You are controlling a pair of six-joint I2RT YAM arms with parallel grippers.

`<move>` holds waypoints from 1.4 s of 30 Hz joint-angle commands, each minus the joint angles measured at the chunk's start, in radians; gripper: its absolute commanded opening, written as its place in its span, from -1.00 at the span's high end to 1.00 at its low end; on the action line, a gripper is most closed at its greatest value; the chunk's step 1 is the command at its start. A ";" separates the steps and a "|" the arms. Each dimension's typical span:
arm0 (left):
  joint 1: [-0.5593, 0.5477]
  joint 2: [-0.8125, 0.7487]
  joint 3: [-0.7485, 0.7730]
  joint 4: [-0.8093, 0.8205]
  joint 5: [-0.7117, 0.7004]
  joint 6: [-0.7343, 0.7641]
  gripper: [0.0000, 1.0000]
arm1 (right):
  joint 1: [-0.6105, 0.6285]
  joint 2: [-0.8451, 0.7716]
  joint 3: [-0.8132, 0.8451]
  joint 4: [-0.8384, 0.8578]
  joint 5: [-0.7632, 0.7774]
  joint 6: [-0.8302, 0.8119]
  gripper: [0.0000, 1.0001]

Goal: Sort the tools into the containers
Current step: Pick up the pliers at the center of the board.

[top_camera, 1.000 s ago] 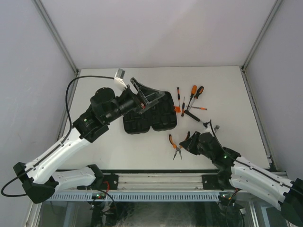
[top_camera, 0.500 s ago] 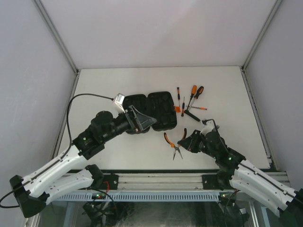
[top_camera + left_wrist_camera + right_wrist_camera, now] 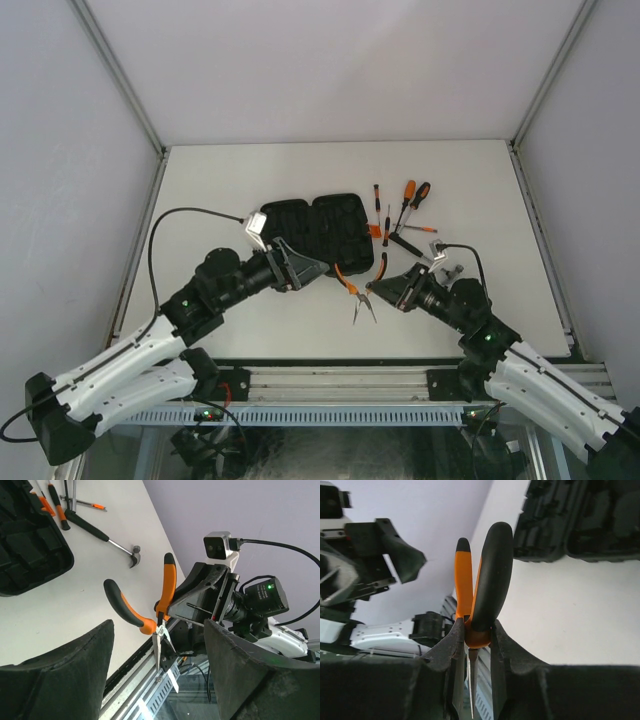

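Note:
The orange-handled pliers hang above the table, handles spread, nose pointing toward the near edge. My right gripper is shut on the pliers near their pivot. My left gripper stands open and faces them from the left, with nothing between its fingers; in its wrist view the pliers hang just ahead of the left gripper. The black case lies open and flat behind both grippers. Behind and right of the case lie several screwdrivers and the hammer.
The metal rail along the table's near edge runs just below the pliers' nose. Grey walls close the table on the left, back and right. The left arm's cable loops over the left side.
The right gripper has lifted the pliers off the table and carried them left. The left gripper has pulled back from the case, now lying open, toward the near edge and narrowed slightly.

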 commanded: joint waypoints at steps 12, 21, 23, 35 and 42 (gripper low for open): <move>0.006 0.031 -0.036 0.190 0.025 -0.043 -0.37 | 0.022 0.052 0.042 0.371 -0.108 0.105 1.00; 0.006 0.064 -0.024 0.199 0.040 -0.048 -0.13 | 0.049 0.060 0.053 0.375 -0.102 0.094 1.00; 0.005 0.074 -0.020 0.205 0.048 -0.055 -0.01 | 0.055 0.067 0.057 0.378 -0.105 0.090 1.00; 0.002 0.097 -0.005 0.205 0.055 -0.046 0.84 | 0.068 0.204 0.195 0.215 -0.189 -0.036 1.00; 0.002 0.106 0.008 0.202 0.058 -0.030 1.00 | 0.068 0.286 0.276 0.152 -0.289 -0.142 1.00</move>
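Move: About 9 cm to the left hand's right, 1 cm nearer the base and some 7 cm below lie the pliers, already off the table in the right fingers, one handle standing free. From the right hand, the left gripper is about 11 cm left, 1 cm farther out and 8 cm higher. The open tool case lies some 16 cm ahead of the left hand, 24 cm below it; the hammer is roughly 13 cm ahead, 15 cm right and 17 cm below the right hand. Bringing the pliers up to the waiting left gripper, the right hand rises about 5 cm, then carries on mainly left, 5 cm in all, drawing back slightly and turning some 15 degrees counter-clockwise while keeping its grip. The left hand eases about 2 cm right and closes its wide-open fingers on the free handle near its end. ##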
